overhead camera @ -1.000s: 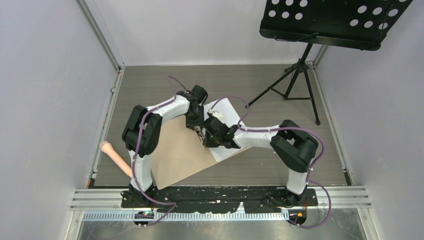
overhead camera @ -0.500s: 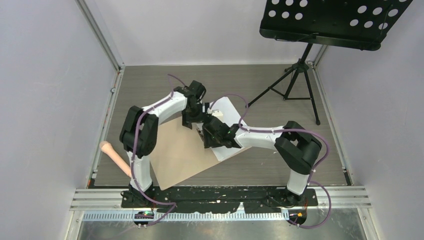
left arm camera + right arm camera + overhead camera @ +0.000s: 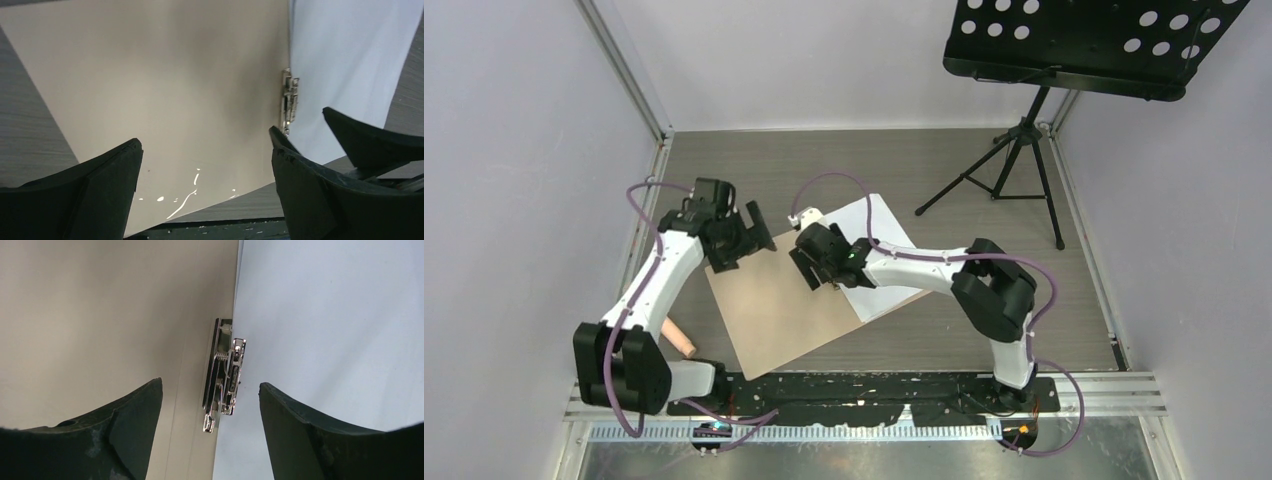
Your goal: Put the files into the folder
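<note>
The folder (image 3: 774,310) lies open and flat, its tan left leaf bare. The files (image 3: 879,250), white sheets, lie on its right leaf, their edge along the crease. A small metal clip (image 3: 223,375) sits at that crease and also shows in the left wrist view, clip (image 3: 290,102). My right gripper (image 3: 812,268) hovers over the crease, open, with the clip between its fingers but untouched, gripper (image 3: 210,383). My left gripper (image 3: 749,240) is open and holds nothing. It is at the folder's far left corner, above the tan leaf (image 3: 165,85), gripper (image 3: 205,137).
A black music stand (image 3: 1024,150) with a perforated tray (image 3: 1094,40) stands at the back right. A beige rod-like object (image 3: 679,338) lies near the left arm's base. Metal rails (image 3: 639,220) and grey walls bound the floor.
Both grippers have opened. The left arm swung away from the crease to the folder's far left corner. The right gripper shifted a little left along the crease.
</note>
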Tool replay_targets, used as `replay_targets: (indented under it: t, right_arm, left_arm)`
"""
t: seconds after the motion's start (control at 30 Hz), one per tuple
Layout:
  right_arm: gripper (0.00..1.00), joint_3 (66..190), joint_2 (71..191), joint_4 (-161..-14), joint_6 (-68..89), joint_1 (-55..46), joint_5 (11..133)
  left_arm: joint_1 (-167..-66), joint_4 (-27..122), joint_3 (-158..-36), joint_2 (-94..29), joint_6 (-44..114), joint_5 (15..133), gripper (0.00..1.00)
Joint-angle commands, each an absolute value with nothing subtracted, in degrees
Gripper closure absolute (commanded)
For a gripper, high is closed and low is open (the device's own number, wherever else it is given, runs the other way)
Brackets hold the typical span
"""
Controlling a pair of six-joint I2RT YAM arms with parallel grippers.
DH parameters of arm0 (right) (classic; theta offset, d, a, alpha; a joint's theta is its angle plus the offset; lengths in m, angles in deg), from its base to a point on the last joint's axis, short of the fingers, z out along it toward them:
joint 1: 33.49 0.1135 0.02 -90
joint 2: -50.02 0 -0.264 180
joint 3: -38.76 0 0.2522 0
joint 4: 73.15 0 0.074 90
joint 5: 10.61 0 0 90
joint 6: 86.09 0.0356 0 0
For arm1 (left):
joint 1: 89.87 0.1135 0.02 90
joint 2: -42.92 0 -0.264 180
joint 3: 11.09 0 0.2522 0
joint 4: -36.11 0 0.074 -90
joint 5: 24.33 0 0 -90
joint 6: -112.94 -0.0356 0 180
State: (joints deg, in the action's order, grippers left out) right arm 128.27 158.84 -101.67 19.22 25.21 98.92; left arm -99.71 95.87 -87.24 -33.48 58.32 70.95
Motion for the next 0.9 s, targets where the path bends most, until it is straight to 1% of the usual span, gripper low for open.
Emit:
replay_targets:
  t: [0.0,0.07,0.13,0.17,0.23,0.27,0.3,0.4,0.47,0.63,0.77,0.8,0.87]
  right_arm:
    - [0.24,133.46,163.06,-104.07,13.17,25.31,101.65]
    - [0.26,135.08,164.61,-105.58,12.77,25.39,102.15]
    - [0.32,135.67,165.53,-106.15,12.61,25.36,102.35]
    - [0.34,135.91,166.06,-106.20,12.54,25.34,102.09]
    - [0.42,136.13,166.57,-106.42,12.60,25.37,101.65]
    - [0.48,136.21,166.74,-106.60,12.60,25.39,101.55]
    - [0.51,136.55,167.31,-106.86,12.56,25.39,101.45]
    - [0.66,137.92,168.64,-108.88,12.03,25.04,101.85]
    - [0.71,138.85,168.99,-109.85,12.23,24.13,100.62]
    - [0.78,140.25,168.06,-110.47,14.41,20.47,92.47]
    - [0.85,140.85,167.65,-109.97,18.96,15.03,82.22]
    - [0.85,140.85,167.69,-109.37,20.72,14.15,78.27]
    - [0.86,140.81,167.55,-108.47,22.76,11.82,74.05]
  left_arm:
    - [-95.04,95.81,-80.42,-27.59,57.37,73.13,0.00]
    - [-93.49,96.23,-78.36,-25.52,56.59,73.40,0.00]
    - [-92.23,96.55,-76.46,-23.76,56.09,73.29,0.00]
    - [-91.69,96.37,-75.44,-22.61,56.14,73.20,0.01]
    - [-90.87,95.73,-73.56,-21.16,56.47,72.95,0.00]
    - [-90.50,95.42,-72.69,-20.52,56.58,72.88,0.00]
    - [-90.20,95.19,-72.10,-20.04,56.60,72.87,0.00]
    - [-90.13,95.28,-71.21,-19.93,56.33,73.19,0.00]
    - [-90.13,95.23,-70.88,-20.36,56.09,73.56,0.00]
    - [-88.47,95.03,-70.99,-21.11,55.41,74.60,0.00]
    - [-88.09,95.36,-71.80,-22.62,54.43,75.10,0.00]
    - [-88.03,95.46,-72.01,-22.94,54.22,75.22,0.00]
    - [-87.77,95.45,-71.98,-23.41,54.06,75.38,0.00]
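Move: The metal clip on the folder's spine lies about 1 cm ahead of the right hand, 1 cm to its right and 5 cm below. At table level, the white files centre some 4 cm ahead and 8 cm right of that hand, the folder's bare flap roughly 4 cm back and 8 cm left. From the left hand the clip is about 14 cm right, 1 cm ahead and 12 cm below. Right hand sinks about 4 cm, pinches the clip, then drags it forward 3 cm; open left hand backs away left. ##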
